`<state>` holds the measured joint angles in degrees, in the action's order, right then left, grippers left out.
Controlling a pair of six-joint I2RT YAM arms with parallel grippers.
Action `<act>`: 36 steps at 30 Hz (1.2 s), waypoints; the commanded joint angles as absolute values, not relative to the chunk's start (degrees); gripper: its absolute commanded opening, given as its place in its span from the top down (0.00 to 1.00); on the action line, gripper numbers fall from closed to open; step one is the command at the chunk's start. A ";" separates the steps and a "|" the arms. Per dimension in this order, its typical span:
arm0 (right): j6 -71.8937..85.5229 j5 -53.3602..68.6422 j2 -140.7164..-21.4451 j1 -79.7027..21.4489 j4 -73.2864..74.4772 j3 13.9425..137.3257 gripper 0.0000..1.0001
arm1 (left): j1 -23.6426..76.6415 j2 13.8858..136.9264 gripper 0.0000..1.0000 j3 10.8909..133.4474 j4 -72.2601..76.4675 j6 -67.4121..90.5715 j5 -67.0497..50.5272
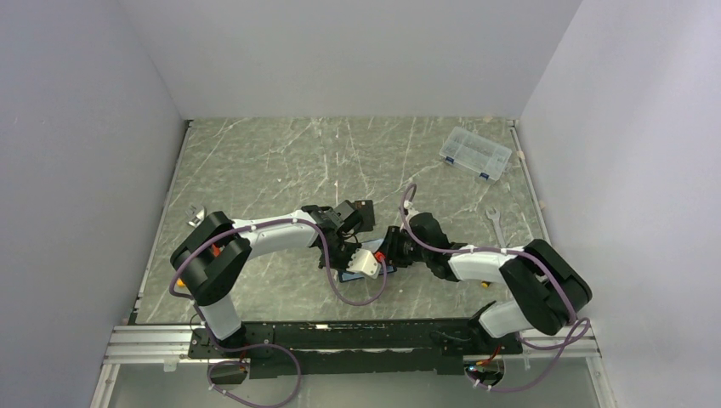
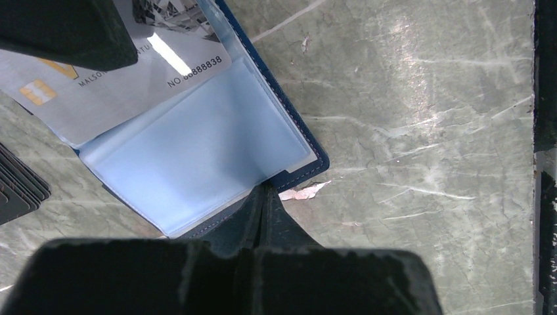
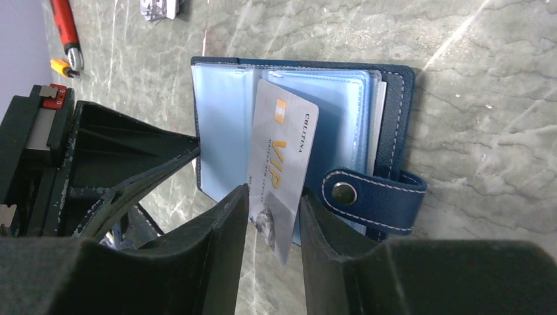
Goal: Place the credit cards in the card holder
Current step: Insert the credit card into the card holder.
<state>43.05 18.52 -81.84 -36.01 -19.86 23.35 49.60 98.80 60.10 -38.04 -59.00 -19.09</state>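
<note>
The navy card holder [image 3: 394, 98] lies open on the table, its light blue sleeves up and its snap tab [image 3: 371, 197] to one side. A silver-grey credit card [image 3: 282, 157] with gold VIP lettering stands tilted, its far end free above the sleeves. My right gripper [image 3: 274, 192] is open, its fingers apart on either side of the card's near end. My left gripper [image 2: 266, 190] is shut on the holder's [image 2: 197, 157] navy edge. The same card [image 2: 98, 79] shows at the top left of the left wrist view. From above, both grippers meet over the holder [image 1: 387, 270].
A dark stack of flat black rectangles [image 2: 16, 187] lies beside the holder. A scrap of paper [image 2: 302, 192] sits by its corner. A clear plastic box [image 1: 476, 153] is at the back right, a wrench [image 1: 496, 225] to the right, and a red-handled tool [image 3: 66, 33] beyond the holder.
</note>
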 commanded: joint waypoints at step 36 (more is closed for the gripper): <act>38.77 20.96 -86.50 -35.04 -16.71 26.62 1.00 | 50.19 102.48 1.00 58.19 -39.29 -58.86 -17.58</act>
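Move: The VIP card stands aslant at the card holder's pocket, its middle about 2 cm ahead and 3 cm left of my open right fingers, 1 cm below. The card holder's middle lies some 3 cm ahead, 3 cm left and 2 cm below, the black cards roughly 13 cm ahead and 4 cm left. From my left hand, pinning the holder's left edge, that VIP card lies about 4 cm ahead, 6 cm right and 1 cm above. With my right fingers open astride the VIP card, I draw back about 1 cm to my right towards its near end, close and pinch it there, then feed it left, a bit over 1 cm, first rising slightly, then pressing down and a touch forward. My left hand stays put, fingertips still on the holder's left edge. ##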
